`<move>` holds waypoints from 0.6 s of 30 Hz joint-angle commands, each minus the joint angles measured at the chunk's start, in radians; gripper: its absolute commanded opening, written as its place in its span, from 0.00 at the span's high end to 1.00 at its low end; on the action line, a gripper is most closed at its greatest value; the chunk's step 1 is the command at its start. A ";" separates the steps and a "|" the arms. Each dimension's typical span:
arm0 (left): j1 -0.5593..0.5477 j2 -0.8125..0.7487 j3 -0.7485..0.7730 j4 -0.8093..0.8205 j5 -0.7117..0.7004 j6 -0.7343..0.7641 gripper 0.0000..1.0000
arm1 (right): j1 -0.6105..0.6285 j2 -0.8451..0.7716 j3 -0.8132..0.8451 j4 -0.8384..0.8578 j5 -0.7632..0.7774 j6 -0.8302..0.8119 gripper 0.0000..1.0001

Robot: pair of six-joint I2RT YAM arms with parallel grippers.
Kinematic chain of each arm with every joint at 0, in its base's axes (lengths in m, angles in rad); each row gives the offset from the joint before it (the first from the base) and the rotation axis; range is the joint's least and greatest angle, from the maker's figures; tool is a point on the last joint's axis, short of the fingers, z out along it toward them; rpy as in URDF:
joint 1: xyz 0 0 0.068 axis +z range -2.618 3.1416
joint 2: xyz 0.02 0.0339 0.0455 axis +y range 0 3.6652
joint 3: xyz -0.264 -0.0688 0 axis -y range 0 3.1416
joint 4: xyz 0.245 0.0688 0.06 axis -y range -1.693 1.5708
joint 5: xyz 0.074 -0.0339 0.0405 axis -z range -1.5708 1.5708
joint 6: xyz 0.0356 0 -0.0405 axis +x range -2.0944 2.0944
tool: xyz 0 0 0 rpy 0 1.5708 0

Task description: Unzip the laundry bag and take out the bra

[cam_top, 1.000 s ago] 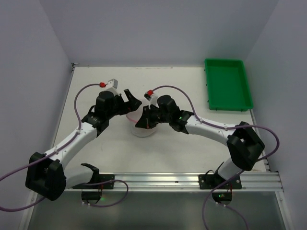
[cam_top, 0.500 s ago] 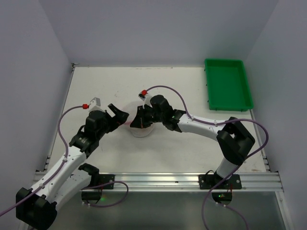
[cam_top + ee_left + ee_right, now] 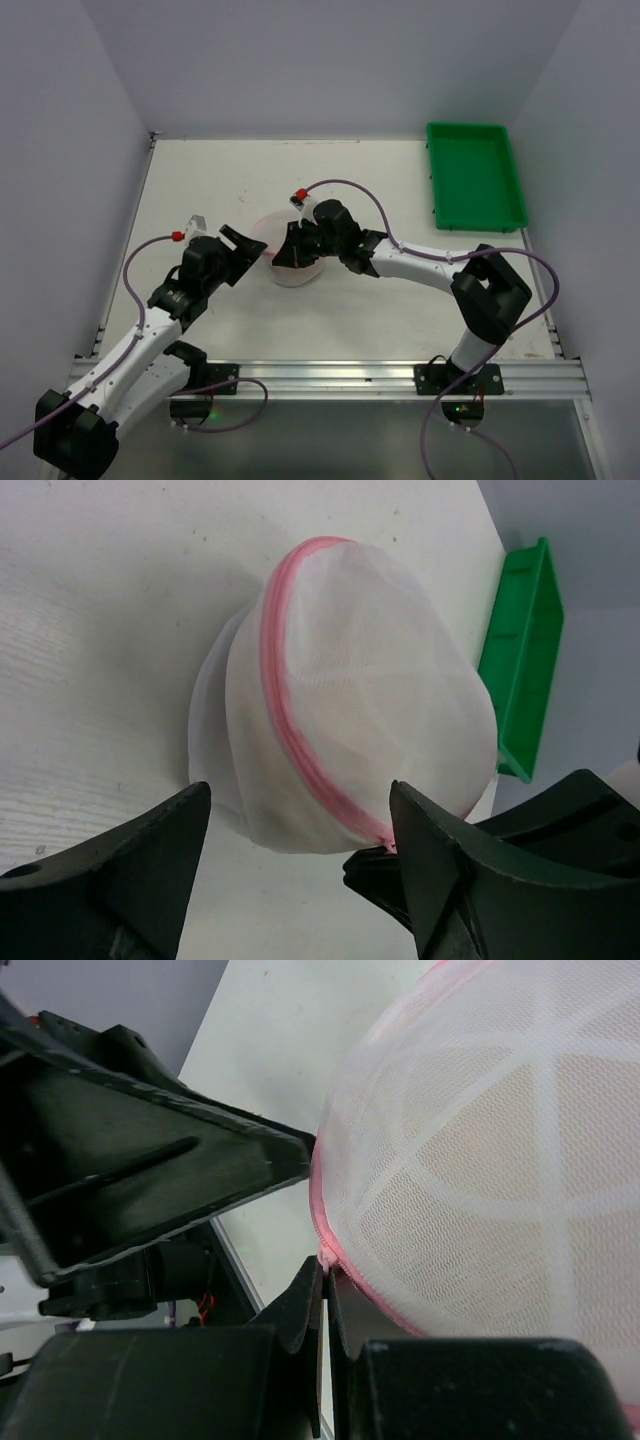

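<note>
The laundry bag (image 3: 292, 268), a round white mesh drum with a pink zip edge, lies at the table's middle. My right gripper (image 3: 289, 252) is shut on the pink zip pull (image 3: 326, 1256) at the bag's rim. My left gripper (image 3: 250, 246) is open just left of the bag, its two fingers (image 3: 135, 865) on either side of the bag's near end (image 3: 350, 695). The right gripper's fingertips (image 3: 395, 865) show dark below the zip there. The bra shows only as a beige tint (image 3: 480, 1155) through the mesh.
A green tray (image 3: 475, 176) stands at the back right of the table, also seen in the left wrist view (image 3: 520, 660). White walls close in the table on the left, right and back. Both arms cross the table's middle, meeting at the bag.
My left arm drew back toward the near left and its gripper dropped lower beside the bag, jaws narrowing a little. The right gripper shifted slightly left with the zip pull.
</note>
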 commanded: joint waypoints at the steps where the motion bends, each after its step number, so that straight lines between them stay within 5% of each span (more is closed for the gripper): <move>1: -0.018 0.054 -0.003 0.153 0.027 -0.086 0.26 | 0.008 -0.011 -0.007 0.047 0.004 -0.001 1.00; 7: -0.106 0.155 0.009 0.235 -0.035 -0.151 0.53 | 0.019 -0.007 -0.009 0.039 0.004 -0.009 1.00; 10: -0.123 0.180 0.023 0.236 -0.072 -0.157 0.79 | 0.014 -0.041 -0.024 -0.018 0.033 -0.061 1.00; 11: -0.123 0.178 0.025 0.236 -0.088 -0.142 0.97 | 0.002 -0.056 -0.035 -0.063 0.047 -0.081 1.00; 18: -0.078 0.154 0.094 0.187 -0.089 0.064 1.00 | -0.246 -0.272 -0.228 -0.136 0.006 -0.145 1.00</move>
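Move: The pink zipper edge of the laundry bag lies about 4 cm to the right of the left hand's open fingers, 2 cm ahead and 1 cm lower. The shut right fingers, holding the zip end, are some 5 cm to the left hand's right, level with it; the bag's middle lies about 8 cm right of the left hand, 2 cm ahead and 5 cm down. From the right hand, the zipper edge to be gripped is 2 cm ahead, 1 cm left and 1 cm lower. Rightward and a little forward, about 4 cm in all, the left hand slips over the pink zipper edge beside the right fingers, goes on closing and pinches it. It then holds nearly still while the right hand, keeping its grip on the zip end, sinks some 2 cm and pulls off quickly to the right, about 7 cm, away from the left hand. ##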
